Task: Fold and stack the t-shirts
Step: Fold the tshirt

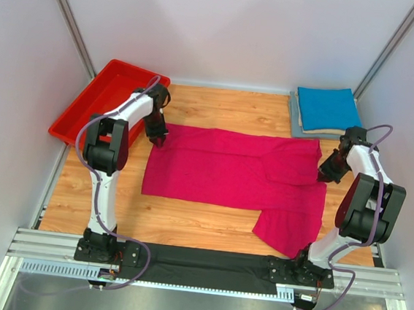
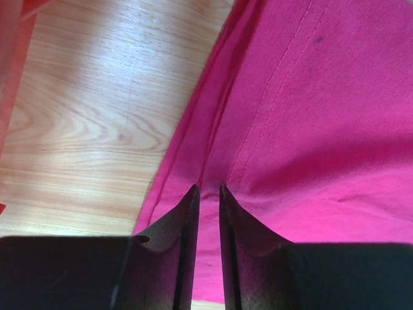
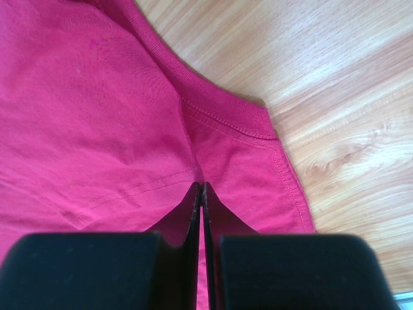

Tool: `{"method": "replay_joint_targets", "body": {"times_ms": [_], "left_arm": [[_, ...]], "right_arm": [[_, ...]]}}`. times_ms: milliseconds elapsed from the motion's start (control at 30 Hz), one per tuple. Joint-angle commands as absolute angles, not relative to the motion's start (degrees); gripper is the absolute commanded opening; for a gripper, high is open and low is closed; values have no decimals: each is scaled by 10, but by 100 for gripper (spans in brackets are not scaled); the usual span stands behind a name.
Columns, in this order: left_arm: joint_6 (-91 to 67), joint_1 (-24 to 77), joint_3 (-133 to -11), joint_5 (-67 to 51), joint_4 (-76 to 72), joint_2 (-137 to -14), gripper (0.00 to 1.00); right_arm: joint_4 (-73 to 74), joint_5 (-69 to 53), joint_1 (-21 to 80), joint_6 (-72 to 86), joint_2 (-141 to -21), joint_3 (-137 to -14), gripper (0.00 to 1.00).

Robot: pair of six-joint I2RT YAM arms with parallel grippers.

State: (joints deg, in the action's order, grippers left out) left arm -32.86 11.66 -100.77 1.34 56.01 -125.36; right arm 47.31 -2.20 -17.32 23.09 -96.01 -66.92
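Note:
The magenta-pink t-shirt (image 1: 228, 168) lies spread across the middle of the wooden table, with its upper right part folded over and one sleeve pointing toward the near right. My left gripper (image 1: 159, 140) is at the shirt's far left corner. In the left wrist view the narrow jaws (image 2: 208, 188) are slightly open over the pink cloth (image 2: 310, 116) near the hem. My right gripper (image 1: 325, 174) is at the shirt's far right edge. In the right wrist view it (image 3: 201, 185) is shut on the pink cloth (image 3: 97, 116) beside a stitched edge. The blue t-shirt (image 1: 327, 108) lies folded on the grey one (image 1: 295, 119) at the back right.
A red plastic bin (image 1: 76, 109) stands at the back left, close behind my left arm, and its edge shows in the left wrist view (image 2: 11, 39). White walls enclose the table on three sides. Bare wood (image 1: 185, 226) lies in front of the shirt.

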Motion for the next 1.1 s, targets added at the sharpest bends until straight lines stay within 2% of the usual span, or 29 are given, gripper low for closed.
{"method": "replay_joint_targets", "body": {"times_ms": [0,767,900,1067], "left_arm": [[-329,121,-1012,13,562,-1245,26],[-327,126,-1013,22,567,-1274,23],[-327,126,-1020,26,576,-1277,8],[-323,126,-1047,31,593,-1270,0]], "right_arm": [[469,-21,-175,227,-953,-683,0],[475,-17,-176,224,-962,-698,0],[475,-17,-176,222,-960,-696,0],[487,-15,-176,222,-956,-708,0]]}}
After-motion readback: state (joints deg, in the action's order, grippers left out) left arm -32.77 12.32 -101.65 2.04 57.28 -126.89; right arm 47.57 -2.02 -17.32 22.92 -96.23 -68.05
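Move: The red t-shirt's left folded edge lies right under my left fingertips, about 1 cm down. From that hand, the shirt's far left corner is some 7 cm ahead and 1 cm right, and the red bin's middle about 11 cm ahead and 18 cm left. From my right hand, that left edge is roughly 57 cm left and 8 cm ahead; already between its fingers is the shirt's right folded edge. I hold still with my left hand briefly, then lower it about 1 cm onto the t-shirt's left folded edge, fingers pointing down, and close the slightly open fingers fully, pinching the cloth. My right hand keeps its grip on the right folded edge, easing forward and up by only about half a centimetre. ##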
